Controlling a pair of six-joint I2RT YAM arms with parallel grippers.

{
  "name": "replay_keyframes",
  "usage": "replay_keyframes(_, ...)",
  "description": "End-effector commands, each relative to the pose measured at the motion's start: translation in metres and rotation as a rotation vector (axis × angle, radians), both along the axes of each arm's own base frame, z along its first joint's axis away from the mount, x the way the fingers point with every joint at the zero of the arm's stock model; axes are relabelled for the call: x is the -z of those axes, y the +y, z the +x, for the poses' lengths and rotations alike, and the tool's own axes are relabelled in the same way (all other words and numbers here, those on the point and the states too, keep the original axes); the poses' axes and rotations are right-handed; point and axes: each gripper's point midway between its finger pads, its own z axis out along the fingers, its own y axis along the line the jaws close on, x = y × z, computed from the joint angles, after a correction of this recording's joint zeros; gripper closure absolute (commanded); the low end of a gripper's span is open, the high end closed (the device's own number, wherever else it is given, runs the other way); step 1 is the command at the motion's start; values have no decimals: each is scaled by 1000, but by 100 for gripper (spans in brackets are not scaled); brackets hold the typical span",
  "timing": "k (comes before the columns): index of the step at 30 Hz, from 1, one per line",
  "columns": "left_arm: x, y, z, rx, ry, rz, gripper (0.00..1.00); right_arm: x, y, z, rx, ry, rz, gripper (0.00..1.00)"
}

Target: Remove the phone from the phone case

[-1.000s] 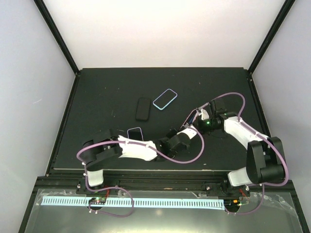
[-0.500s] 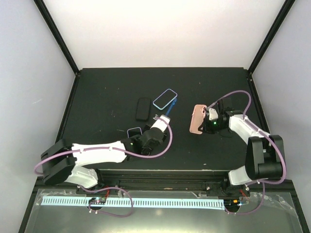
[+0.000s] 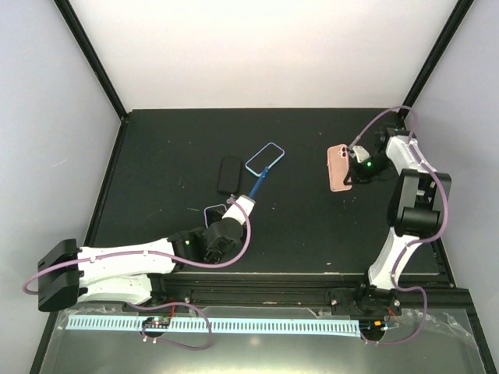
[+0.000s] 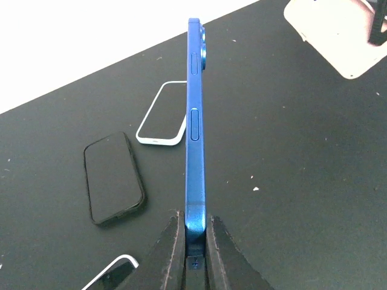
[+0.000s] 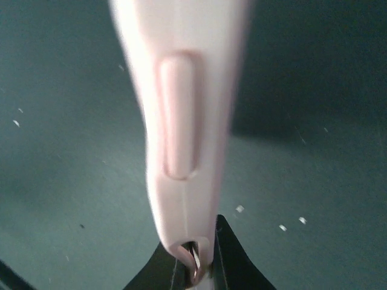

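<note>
The blue phone (image 4: pixel 195 121) stands on edge, and my left gripper (image 4: pixel 195 220) is shut on its near end. From above, the phone (image 3: pixel 261 178) pokes out of the left gripper (image 3: pixel 238 204) toward the table's middle. The pink phone case (image 3: pixel 339 167) hangs empty at the far right, well apart from the phone. My right gripper (image 3: pixel 352 167) is shut on the case's edge. In the right wrist view the case (image 5: pixel 181 109) fills the frame above that gripper (image 5: pixel 196 266). It also shows in the left wrist view as the pink case (image 4: pixel 338 36) at the top right.
A black phone (image 3: pixel 229 174) lies flat left of centre. A light-blue-rimmed phone or case (image 3: pixel 264 158) lies beside it, just beyond the blue phone's tip. A white-rimmed one (image 3: pixel 216 213) lies under the left wrist. Black frame posts rise at the table's far corners.
The two grippers have moved apart. The left arm swung left and forward with the blue phone, and the right gripper carried the pink case toward the far right.
</note>
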Motion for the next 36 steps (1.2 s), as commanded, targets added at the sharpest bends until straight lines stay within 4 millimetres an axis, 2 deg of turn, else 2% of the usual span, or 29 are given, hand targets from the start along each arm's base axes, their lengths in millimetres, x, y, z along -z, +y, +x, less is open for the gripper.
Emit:
replay_keyframes(1,-16,8,-2,-45,-30,-19,98,8,-20,-18,-124,165,-41,99)
replay_keyframes(3,-14,9,-3,-47,-32,-18,98,6,-19,-17,-130,213,4,99)
replay_keyframes(5,-12,8,-4,-45,-28,-18,98,5,-27,-14,-97,244,40,99)
replay_keyframes(11,-3,-1,-4,-28,-11,1,98,29,-41,6,-57,281,-13,99)
replay_keyframes(15,-2,-4,-4,-29,-10,24,98,36,-46,21,-31,269,-22,82)
replay_keyframes(17,-2,-5,-3,-26,-11,33,99,33,-48,28,-21,236,-28,72)
replay_keyframes(20,-1,-7,-3,-23,-15,51,98,21,-59,39,5,168,-67,66)
replay_keyframes(24,4,-15,1,-8,-5,82,98,-8,-80,48,71,24,-158,53)
replay_keyframes(25,5,-17,3,-8,1,93,98,-11,-80,43,75,-11,-172,47)
replay_keyframes(26,7,-20,5,-10,9,112,98,-23,-78,41,78,-67,-176,45)
replay_keyframes(29,16,-30,14,-11,33,168,98,-68,-49,23,54,-183,-51,43)
replay_keyframes(31,19,-41,21,2,43,196,98,-99,-25,4,20,-272,52,42)
replay_keyframes(32,27,-46,24,8,51,235,98,-111,-15,-5,8,-317,95,42)
replay_keyframes(34,31,-54,31,7,46,288,98,-142,1,-25,-14,-449,135,40)
replay_keyframes(35,33,-58,35,6,41,312,98,-148,4,-34,-12,-498,136,37)
replay_keyframes(36,33,-63,40,5,31,334,98,-147,6,-41,0,-535,132,34)
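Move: The right hand holds the empty pink case by an edge; the bare table spot it is taken to lies about 4 cm ahead, level sideways, and 5 cm below. The teal-edged phone is about 30 cm left of that hand and 10 cm farther out. From the left hand, gripping the blue phone, that spot is some 18 cm ahead, 34 cm right and 14 cm down; the teal-edged phone is 23 cm ahead, 5 cm right. Right hand sets pink case down rightward, opens, rises 16 cm; left lowers held blue phone 5 cm, rightward. ##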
